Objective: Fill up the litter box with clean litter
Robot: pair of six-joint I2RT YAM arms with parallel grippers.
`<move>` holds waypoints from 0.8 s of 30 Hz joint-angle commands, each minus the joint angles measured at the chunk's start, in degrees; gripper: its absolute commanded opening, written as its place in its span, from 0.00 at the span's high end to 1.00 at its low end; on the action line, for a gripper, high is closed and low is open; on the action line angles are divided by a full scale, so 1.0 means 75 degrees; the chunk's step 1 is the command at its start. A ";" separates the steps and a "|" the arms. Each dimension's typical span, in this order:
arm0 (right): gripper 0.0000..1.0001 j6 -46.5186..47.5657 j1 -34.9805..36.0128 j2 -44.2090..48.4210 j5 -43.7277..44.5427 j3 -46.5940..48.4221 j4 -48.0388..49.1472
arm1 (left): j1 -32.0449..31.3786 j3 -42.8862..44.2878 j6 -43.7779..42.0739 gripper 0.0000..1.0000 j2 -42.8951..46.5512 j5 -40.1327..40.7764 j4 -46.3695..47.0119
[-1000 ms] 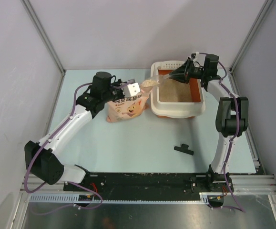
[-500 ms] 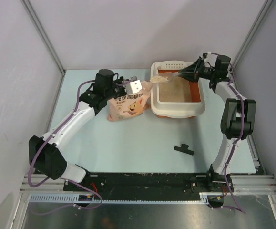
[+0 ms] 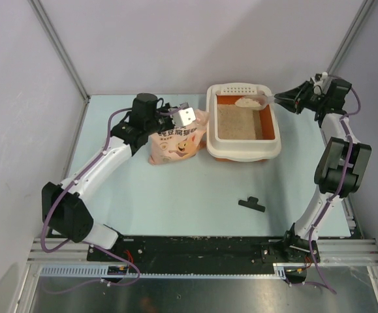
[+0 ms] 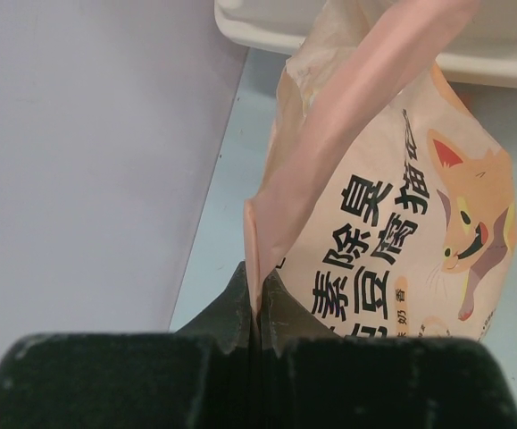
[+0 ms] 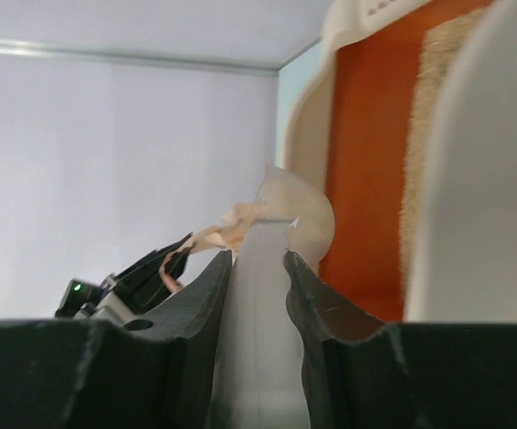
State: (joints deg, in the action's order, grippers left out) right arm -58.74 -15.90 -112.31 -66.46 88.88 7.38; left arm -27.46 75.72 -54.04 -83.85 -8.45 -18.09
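Observation:
The litter box point(image 3: 241, 154) has a cream rim and orange walls and stands at the back right with tan litter point(image 3: 237, 122) spread on its floor. My right gripper point(image 3: 281, 98) is shut on the handle of a pale scoop point(image 3: 249, 101) heaped with litter, held above the box's far end. In the right wrist view the gripper point(image 5: 258, 256) clamps the grey handle, with the scoop bowl point(image 5: 299, 214) beyond. The pink-peach litter bag point(image 3: 175, 142) stands left of the box. My left gripper point(image 3: 169, 116) is shut on its top edge, and the left wrist view shows the gripper point(image 4: 258, 288) pinching the bag point(image 4: 392, 223).
A small black clip point(image 3: 251, 204) lies on the table nearer the front, below the box. A white block point(image 3: 186, 117) is part of the left gripper, above the bag. Grey walls stand close on the left, back and right.
My right gripper has carried the filled scoop rightwards from the bag's mouth to above the box's far end. The left gripper and the bag have barely moved.

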 commanded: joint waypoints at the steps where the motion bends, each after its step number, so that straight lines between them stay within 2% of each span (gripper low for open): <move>1: 1.00 0.2272 -0.0001 0.0514 0.0796 0.0476 -0.2095 | -0.0100 0.0568 0.0080 1.00 0.0282 -0.0502 0.1404; 3: 1.00 0.3023 0.0081 0.0479 0.1136 0.1002 -0.2934 | -0.0100 0.0416 0.0116 1.00 0.0352 -0.0608 0.1404; 4: 1.00 0.3944 0.0151 0.0363 0.1660 0.1271 -0.3289 | -0.0100 0.0357 0.0174 1.00 0.0434 -0.0631 0.1404; 6: 1.00 0.4420 0.0315 0.0164 0.2074 0.2092 -0.3852 | -0.0112 0.0228 0.0198 1.00 0.0504 -0.0725 0.1415; 12: 1.00 0.4211 0.0596 -0.1195 0.2556 0.4151 -0.4042 | -0.0100 -0.0088 0.0174 1.00 0.0692 -0.0842 0.1451; 15: 1.00 0.4444 0.0725 -0.1513 0.2732 0.4660 -0.4288 | -0.0100 -0.0241 0.0092 1.00 0.0751 -0.0796 0.1497; 18: 1.00 0.4480 0.0761 -0.1234 0.2674 0.4416 -0.4300 | -0.0077 -0.0311 0.0034 1.00 0.0739 -0.0796 0.1533; 24: 1.00 0.4504 0.0656 -0.0214 0.2486 0.3022 -0.4324 | -0.0018 -0.0300 0.0104 1.00 0.0657 -0.0807 0.1603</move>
State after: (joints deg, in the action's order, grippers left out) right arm -26.26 -10.37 -121.47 -46.94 115.55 -24.32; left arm -27.35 72.42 -52.99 -82.00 -10.92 -15.25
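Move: The right hand holds the clear scoop, its bowl about 10 cm to the hand's left and 3 cm ahead, already over the far right part of the litter box. The box's middle is about 11 cm to the left, roughly level fore and aft and some 17 cm below; the litter bag stands about 35 cm to the left and 9 cm back, around 18 cm lower. From the left hand, the box's middle is some 24 cm right, 10 cm ahead and 18 cm below. The right hand shakes the scoop over the litter box: it first dips a couple of centimetres with a slight drift to the right, then swings forward about 7 cm while bobbing up, and finally drops some 5 cm, easing back a little. As it goes, the wrist rolls and tips by about 25 degrees, its left side going down so that the fingers and scoop slope down towards the litter bed, while the fingers keep their grip on the scoop. ##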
